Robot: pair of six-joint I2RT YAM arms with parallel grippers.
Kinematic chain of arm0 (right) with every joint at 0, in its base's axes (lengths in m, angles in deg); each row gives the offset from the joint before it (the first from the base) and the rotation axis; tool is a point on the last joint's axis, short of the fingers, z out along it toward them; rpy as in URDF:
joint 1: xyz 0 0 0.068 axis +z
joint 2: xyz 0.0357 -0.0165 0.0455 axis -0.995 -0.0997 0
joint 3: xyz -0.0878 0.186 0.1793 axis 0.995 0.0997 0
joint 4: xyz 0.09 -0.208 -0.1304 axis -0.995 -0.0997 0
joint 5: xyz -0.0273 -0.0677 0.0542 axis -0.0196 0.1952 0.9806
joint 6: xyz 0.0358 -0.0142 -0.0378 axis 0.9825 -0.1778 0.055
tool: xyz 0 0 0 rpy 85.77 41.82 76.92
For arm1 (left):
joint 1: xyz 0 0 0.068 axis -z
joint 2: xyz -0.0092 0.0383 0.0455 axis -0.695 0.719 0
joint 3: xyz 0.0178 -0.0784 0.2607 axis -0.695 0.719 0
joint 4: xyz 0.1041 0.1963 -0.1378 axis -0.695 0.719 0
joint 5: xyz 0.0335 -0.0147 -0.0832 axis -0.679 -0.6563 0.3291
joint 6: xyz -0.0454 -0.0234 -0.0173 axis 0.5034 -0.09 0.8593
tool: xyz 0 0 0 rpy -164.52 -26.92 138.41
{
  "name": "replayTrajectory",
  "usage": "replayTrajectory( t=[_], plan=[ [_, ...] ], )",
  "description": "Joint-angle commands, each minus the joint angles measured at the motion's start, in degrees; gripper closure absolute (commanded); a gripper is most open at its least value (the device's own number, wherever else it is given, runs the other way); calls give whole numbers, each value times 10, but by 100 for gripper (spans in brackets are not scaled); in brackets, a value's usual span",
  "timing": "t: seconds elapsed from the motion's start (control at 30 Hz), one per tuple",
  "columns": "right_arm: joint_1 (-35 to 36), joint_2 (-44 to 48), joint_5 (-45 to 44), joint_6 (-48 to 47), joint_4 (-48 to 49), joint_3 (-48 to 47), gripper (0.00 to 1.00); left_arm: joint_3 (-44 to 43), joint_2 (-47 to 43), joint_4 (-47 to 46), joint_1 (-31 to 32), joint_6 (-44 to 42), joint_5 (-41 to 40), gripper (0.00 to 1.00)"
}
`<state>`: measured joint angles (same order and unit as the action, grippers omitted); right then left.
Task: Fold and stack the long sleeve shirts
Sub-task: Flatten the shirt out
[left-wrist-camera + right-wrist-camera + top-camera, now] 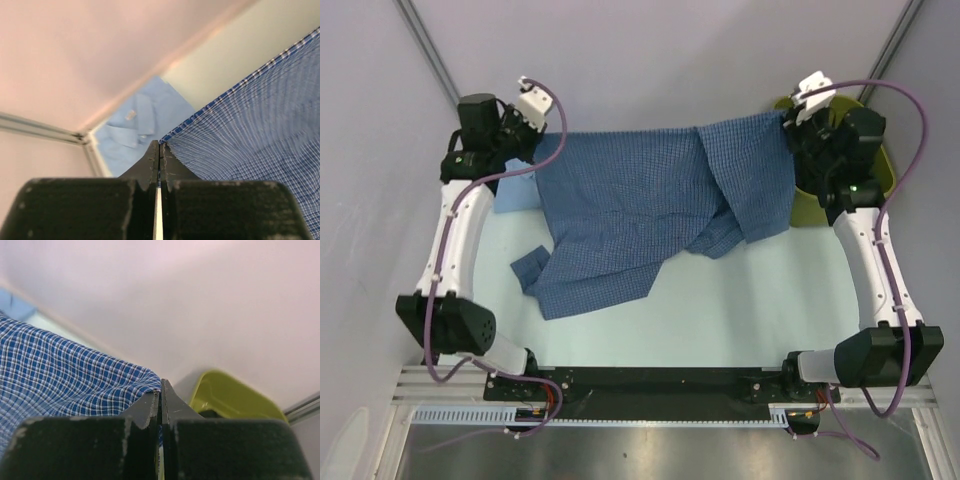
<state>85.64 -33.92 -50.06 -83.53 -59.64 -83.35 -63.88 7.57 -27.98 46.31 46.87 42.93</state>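
Observation:
The medium blue checked shirt hangs stretched between both grippers across the back of the table, its lower part and a sleeve trailing on the surface toward the front left. My left gripper is shut on its left edge; in the left wrist view the jaws pinch the hem of the checked cloth. My right gripper is shut on the right edge, and the checked cloth bunches at its tips. The pale blue shirt lies folded in the back left corner, below the left gripper.
A yellow-green bin stands at the back right, under and behind the right arm. Grey walls enclose the table at the back and sides. The pale table surface shows in front of the shirt.

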Motion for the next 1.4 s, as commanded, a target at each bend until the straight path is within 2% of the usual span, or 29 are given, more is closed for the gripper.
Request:
replayTrajectory(
  t=[0.0, 0.13, 0.43, 0.77, 0.9, 1.1, 1.17, 1.27, 1.3, 1.37],
  plan=[
    [-29, 20, -17, 91, 53, -75, 100, -15, -75, -59, -3, 22, -66, 100],
    [-31, 24, -41, 111, 70, -119, 100, -15, -111, -94, -3, 38, -100, 100],
    [-31, 68, -85, 127, 56, -218, 100, -53, -212, -105, -2, 65, -92, 100],
    [-31, 226, -157, 64, 76, -235, 100, -77, -363, -129, 0, 55, -104, 100],
    [-31, 249, -165, 52, 70, -288, 100, -113, -399, -126, -1, 65, -63, 100],
    [-31, 239, -157, 42, 38, -405, 100, -212, -407, -105, -6, 87, -61, 100],
    [-31, 238, -147, 36, 13, -402, 100, -219, -404, -90, -11, 79, -66, 100],
    [-31, 252, -123, 26, -2, -352, 100, -176, -410, -75, -13, 46, -83, 100],
    [-31, 261, -102, 9, 4, -284, 100, -129, -413, -71, -13, 36, -84, 100],
    [-31, 285, -82, -2, 3, -214, 100, -65, -429, -69, -14, -1, -89, 100]
  ],
)
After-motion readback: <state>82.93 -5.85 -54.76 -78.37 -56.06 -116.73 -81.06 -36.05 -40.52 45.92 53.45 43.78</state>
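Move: The navy checked shirt hangs between the two shut grippers, its lower part still on the table. Its middle is about 9 cm back, 22 cm right and 16 cm below the left hand, and about 8 cm back, 26 cm left and 22 cm below the right. The folded light-blue shirt lies some 11 cm ahead, 5 cm left and 26 cm below the left hand; the green bin stands roughly 10 cm ahead, 17 cm right and 26 cm below the right hand. The navy shirt, still pinched at both upper corners, is hoisted by both arms together: first almost straight up, then in a fast sweep back towards the bases while still rising, some 40 cm back and 35 cm up in all. Both wrists tip the fingers upward by about 65 to 70 degrees, grippers staying shut; at the very end the hands just start forward and down. ##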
